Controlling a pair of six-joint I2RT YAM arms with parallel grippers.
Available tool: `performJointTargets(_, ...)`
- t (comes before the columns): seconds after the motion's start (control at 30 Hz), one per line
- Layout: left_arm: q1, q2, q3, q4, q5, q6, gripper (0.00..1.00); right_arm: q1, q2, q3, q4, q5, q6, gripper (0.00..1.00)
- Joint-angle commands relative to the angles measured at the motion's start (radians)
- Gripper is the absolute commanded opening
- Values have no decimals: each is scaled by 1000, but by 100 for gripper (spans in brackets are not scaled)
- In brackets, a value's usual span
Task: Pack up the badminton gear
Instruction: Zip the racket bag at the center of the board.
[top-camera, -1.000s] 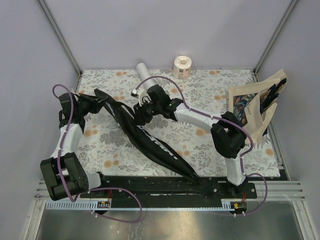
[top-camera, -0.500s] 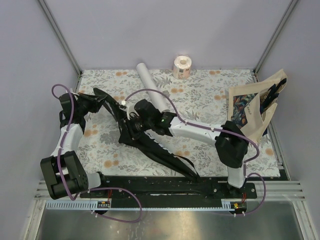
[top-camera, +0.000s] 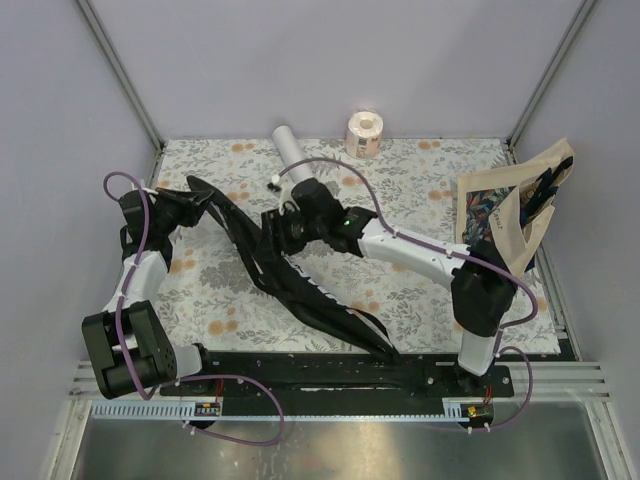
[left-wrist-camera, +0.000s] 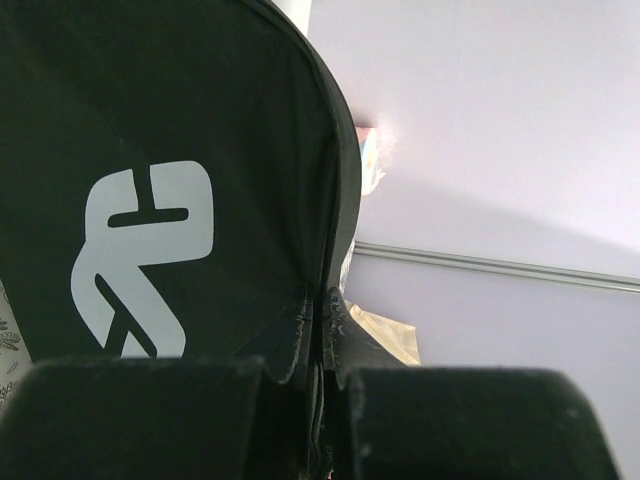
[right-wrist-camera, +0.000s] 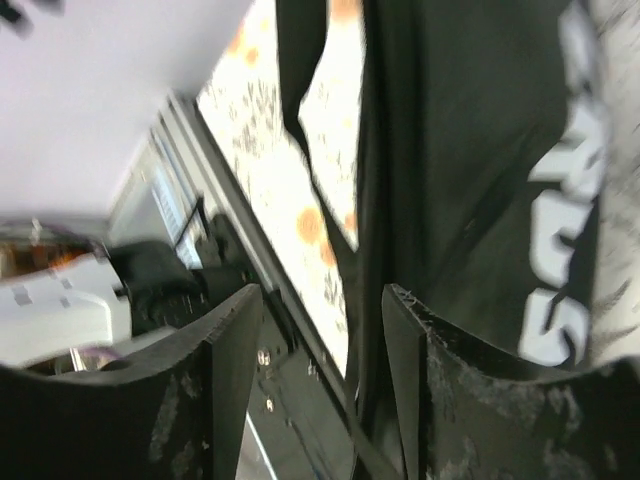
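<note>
The long black racket bag (top-camera: 300, 285) lies slantwise across the table, its white lettering facing up (right-wrist-camera: 560, 200). My left gripper (top-camera: 198, 203) is shut on the bag's far left end; in the left wrist view the fabric edge is pinched between the jaws (left-wrist-camera: 322, 335), beside a white logo (left-wrist-camera: 150, 255). My right gripper (top-camera: 274, 228) hovers open over the bag's middle. In the right wrist view a black edge of the bag runs between its fingers (right-wrist-camera: 235, 345), close to the right one. The white tube (top-camera: 292, 150) lies behind the right gripper, at the back of the table.
A pinkish paper roll (top-camera: 364, 133) stands at the back edge. A beige printed tote bag (top-camera: 505, 215) leans at the right side. The flowered tablecloth (top-camera: 420, 190) covers the table, and a black rail (top-camera: 320, 375) runs along the near edge.
The right gripper dipped toward the near left onto the bag, then came back up toward the tube with its jaws wider apart. The left gripper has kept its hold.
</note>
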Motion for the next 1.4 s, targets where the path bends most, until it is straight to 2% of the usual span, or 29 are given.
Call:
performJointTargets(0.0,7,-8,-13,46,18,22,0,-92,-16,67,148,-23,40,56)
performJointTargets(0.17,7,-24,-19,32,26,20,0,-120,102,228,137,-29,38,48)
performJointTargets(0.4,7,-30,-33,40,46,-4,0,-134,234,377,172,-69,80,48)
performJointTargets(0.57,7,-39,-38,30,40,3,0,-134,269,380,266,-106,140,48)
performJointTargets(0.83,6,-28,-50,38,43,5,0,-134,305,395,312,-120,198,44)
performJointTargets(1.37,6,-19,-42,47,50,-9,0,-114,352,486,237,-94,186,38)
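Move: The zip pull on the bag's raised zipped edge lies about 12 cm ahead of the right hand, 8 cm to its left and 4 cm higher. The edge held by the left fingers is some 13 cm ahead, 13 cm left and 5 cm higher; the bag's top end is about 17 cm ahead, 15 cm left and 5 cm higher. From the left hand, the pull is roughly 3 cm back, 5 cm right and 2 cm lower. The left fingers keep their pinch on the bag's edge near its top end, holding it up almost still. Up along that edge the right hand sweeps forward about 12 cm, rising some 5 cm overall and then working 6 cm left to the zip pull, its left-pointing fingers tilting up nearly 20 degrees and closing partway around the zip line, without a grip to be seen yet. ##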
